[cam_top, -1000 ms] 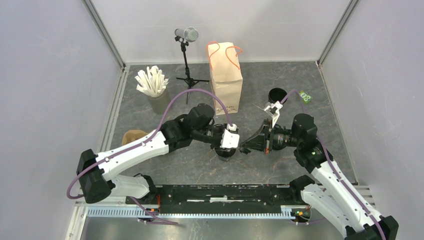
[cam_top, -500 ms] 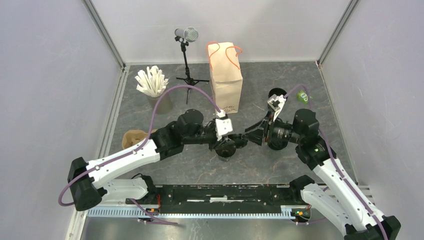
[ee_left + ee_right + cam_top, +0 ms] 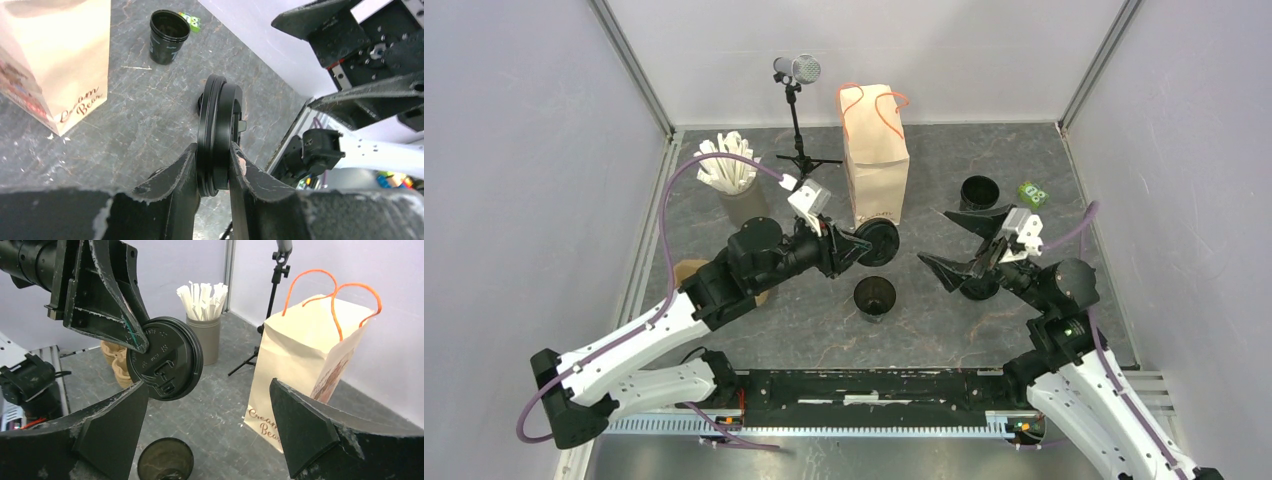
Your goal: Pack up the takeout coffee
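My left gripper [image 3: 856, 245] [image 3: 214, 150] is shut on a round black lid [image 3: 879, 243] [image 3: 217, 110] [image 3: 165, 357], held on edge in the air just in front of the brown paper bag [image 3: 875, 150] [image 3: 300, 365]. Below and in front of the lid, a small black cup [image 3: 875, 295] [image 3: 165, 460] stands uncovered on the table. My right gripper [image 3: 934, 237] [image 3: 208, 385] hovers to the right of the lid, wide open and holding nothing; its fingers point toward the lid without touching it.
A second uncovered black cup [image 3: 979, 190] [image 3: 169, 36] stands at the back right beside a green packet [image 3: 1032, 193]. A grey cup of white sticks [image 3: 732, 175] [image 3: 202, 315], a microphone stand [image 3: 799, 110] and brown cardboard pieces [image 3: 689, 272] are on the left.
The left gripper has risen and drawn back toward the bag with the lid, away from the cup. The right gripper has opened wide and moved up and back.
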Tool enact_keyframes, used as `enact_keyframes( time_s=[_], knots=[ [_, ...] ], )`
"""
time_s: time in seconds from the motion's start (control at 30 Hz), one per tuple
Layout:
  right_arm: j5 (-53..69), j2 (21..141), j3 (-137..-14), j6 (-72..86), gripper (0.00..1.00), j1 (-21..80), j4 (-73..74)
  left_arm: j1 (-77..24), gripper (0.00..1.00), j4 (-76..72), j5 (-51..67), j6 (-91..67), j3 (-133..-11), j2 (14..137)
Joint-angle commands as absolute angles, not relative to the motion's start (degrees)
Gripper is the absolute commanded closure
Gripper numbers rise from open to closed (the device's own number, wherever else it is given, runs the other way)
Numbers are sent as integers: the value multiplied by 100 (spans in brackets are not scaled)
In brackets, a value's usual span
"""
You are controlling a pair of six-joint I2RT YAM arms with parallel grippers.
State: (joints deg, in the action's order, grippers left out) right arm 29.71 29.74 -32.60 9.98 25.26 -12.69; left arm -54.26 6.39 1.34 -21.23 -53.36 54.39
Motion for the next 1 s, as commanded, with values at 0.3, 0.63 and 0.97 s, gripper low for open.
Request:
enact_keyframes(
  time_s=[0.3,0.63,0.97],
  knots=[
    [2575,3607,-3194,-1209,5,3806,-1649,-5379,66,1274,-98,-3911,-5205,5447],
    [1096,3762,-2952,-2332,2,5637,-1574,-5293,66,1415,-43,-4140,-5115,5445],
    [740,4139,-3015,-2555,2,5790,-1534,-5299,66,1424,477,-4152,-5115,5357]
  ],
)
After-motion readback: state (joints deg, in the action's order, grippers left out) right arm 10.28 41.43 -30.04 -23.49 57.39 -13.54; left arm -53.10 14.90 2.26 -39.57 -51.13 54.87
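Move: The left hand already holds a black lid by its rim, the lid's middle about 3 cm to its right; the clear cup stands about 3 cm right and some 20 cm below that hand. From the empty, open right hand the lid is about 11 cm left, 1 cm back and 2 cm lower; the clear cup is about 12 cm left, 1 cm back and 21 cm down, and the spare lids some 6 cm ahead, 11 cm right and 25 cm down. The open right hand swings about 9 cm left and down towards the lid the left lowers 5 cm. ##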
